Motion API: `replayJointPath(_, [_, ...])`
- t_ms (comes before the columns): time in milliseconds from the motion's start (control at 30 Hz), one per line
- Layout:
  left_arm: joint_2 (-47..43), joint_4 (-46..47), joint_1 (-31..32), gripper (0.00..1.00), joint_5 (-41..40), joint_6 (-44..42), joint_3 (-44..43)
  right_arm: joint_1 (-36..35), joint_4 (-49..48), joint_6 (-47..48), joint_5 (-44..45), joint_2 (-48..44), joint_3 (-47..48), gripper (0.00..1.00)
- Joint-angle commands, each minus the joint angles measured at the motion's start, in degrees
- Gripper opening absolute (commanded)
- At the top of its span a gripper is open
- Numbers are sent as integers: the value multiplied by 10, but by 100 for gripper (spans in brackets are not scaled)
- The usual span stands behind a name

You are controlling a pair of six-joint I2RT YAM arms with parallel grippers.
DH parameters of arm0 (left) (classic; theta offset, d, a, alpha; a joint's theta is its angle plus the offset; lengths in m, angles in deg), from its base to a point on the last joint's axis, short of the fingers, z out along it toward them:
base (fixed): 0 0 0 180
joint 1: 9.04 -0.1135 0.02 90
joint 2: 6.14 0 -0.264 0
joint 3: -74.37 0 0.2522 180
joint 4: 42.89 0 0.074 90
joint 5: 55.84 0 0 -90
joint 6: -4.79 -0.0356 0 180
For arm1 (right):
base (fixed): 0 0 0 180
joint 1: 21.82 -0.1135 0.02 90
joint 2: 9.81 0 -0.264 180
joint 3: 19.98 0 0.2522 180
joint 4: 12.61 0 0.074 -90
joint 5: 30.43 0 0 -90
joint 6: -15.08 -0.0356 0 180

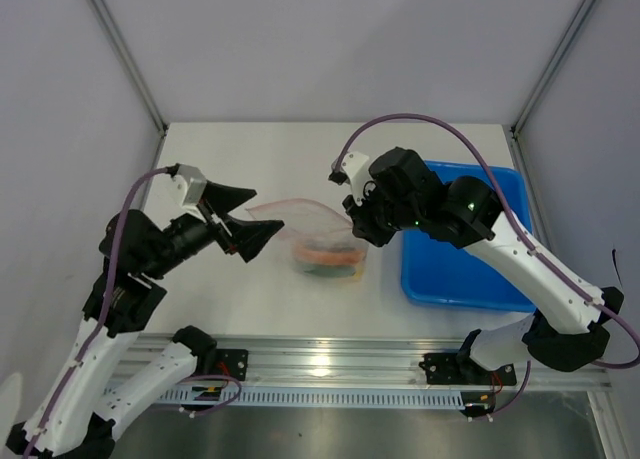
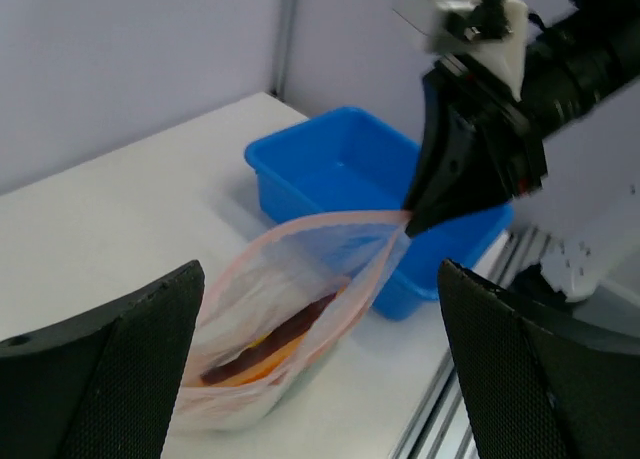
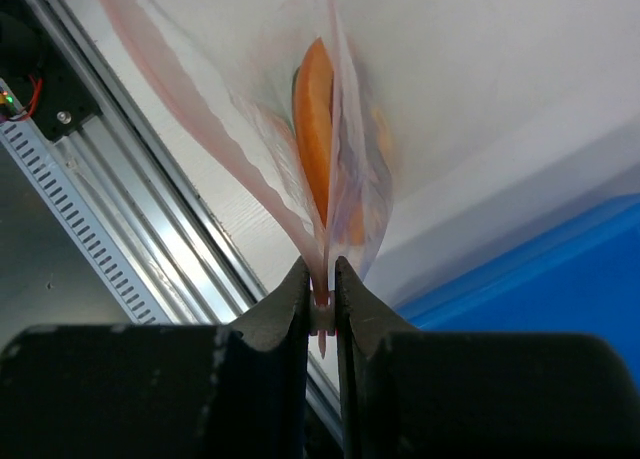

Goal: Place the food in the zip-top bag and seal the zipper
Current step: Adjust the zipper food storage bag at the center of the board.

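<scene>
The zip-top bag [image 1: 318,241] lies in the middle of the table, and its right corner is lifted. The food [image 1: 328,255] sits inside it: an orange piece [image 3: 316,119], a red-brown piece [image 2: 285,334] and a bit of green. My right gripper [image 3: 320,284] is shut on the bag's corner at the end of the pink zipper [image 2: 325,217]. From that pinch the two pink strips spread apart, so the mouth gapes toward the left. My left gripper [image 1: 268,208] is wide open just left of the bag's mouth, holding nothing.
A blue tray [image 1: 490,269] stands on the right, under the right arm. The metal rail [image 1: 330,364] runs along the table's near edge. Grey walls enclose the back and both sides.
</scene>
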State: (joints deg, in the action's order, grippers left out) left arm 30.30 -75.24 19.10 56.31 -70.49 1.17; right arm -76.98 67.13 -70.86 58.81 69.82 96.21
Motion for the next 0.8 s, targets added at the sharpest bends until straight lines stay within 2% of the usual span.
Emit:
replayJointPath(0, [43, 44, 52, 100, 127, -109, -37, 1, -8, -1, -35, -17, 12, 0])
replayJointPath(67, [71, 23, 111, 100, 99, -178, -64, 7, -4, 3, -60, -12, 18, 0])
replayJointPath(200, [130, -10, 187, 99, 48, -268, -102, 21, -1, 11, -92, -4, 25, 0])
replayJointPath(267, [144, 2, 205, 99, 40, -317, -103, 27, -1, 14, -95, -4, 22, 0])
replayJointPath(367, [148, 36, 212, 99, 64, -369, -74, 33, -2, 15, -102, -7, 19, 0])
replayJointPath(500, [171, 34, 212, 99, 76, -430, -65, 34, -6, 14, -115, -13, 15, 0])
replayJointPath(633, [201, 25, 212, 99, 83, -483, -69, 33, -10, 12, -116, -19, 10, 0])
replayJointPath(767, [249, -30, 209, 99, 130, -534, -116, 34, -15, 10, -119, -19, 6, 0])
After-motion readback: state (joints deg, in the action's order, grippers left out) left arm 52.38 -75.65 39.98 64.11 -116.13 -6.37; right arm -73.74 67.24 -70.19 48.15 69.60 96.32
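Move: For the open left hand, the bag's zipper strip, on the stretch just short of the right fingers' pinch, lies about 13 cm to the right, 2 cm back and 6 cm lower. The food in the hanging bag is roughly 14 cm right, 8 cm back and 20 cm below that hand. The same stretch of strip is some 4 cm left of the right hand and level with it; the blue box's middle is about 25 cm to the right hand's right, 3 cm back and 15 cm below. The left hand, fingers wide open throughout, sweeps about 12 cm to the right across the bag's mouth, drawing back some 3 cm at first and then coming forward again while sinking about 4 cm, so that its fingers end on either side of the zipper strip beside the right hand's pinch. Along the way its wrist turns about 50 degrees in all, swinging the fingers clockwise from forward-right to point almost straight right and slightly down, while the right hand keeps its pinch on the bag's rim, easing back about a centimetre with a small turn. ##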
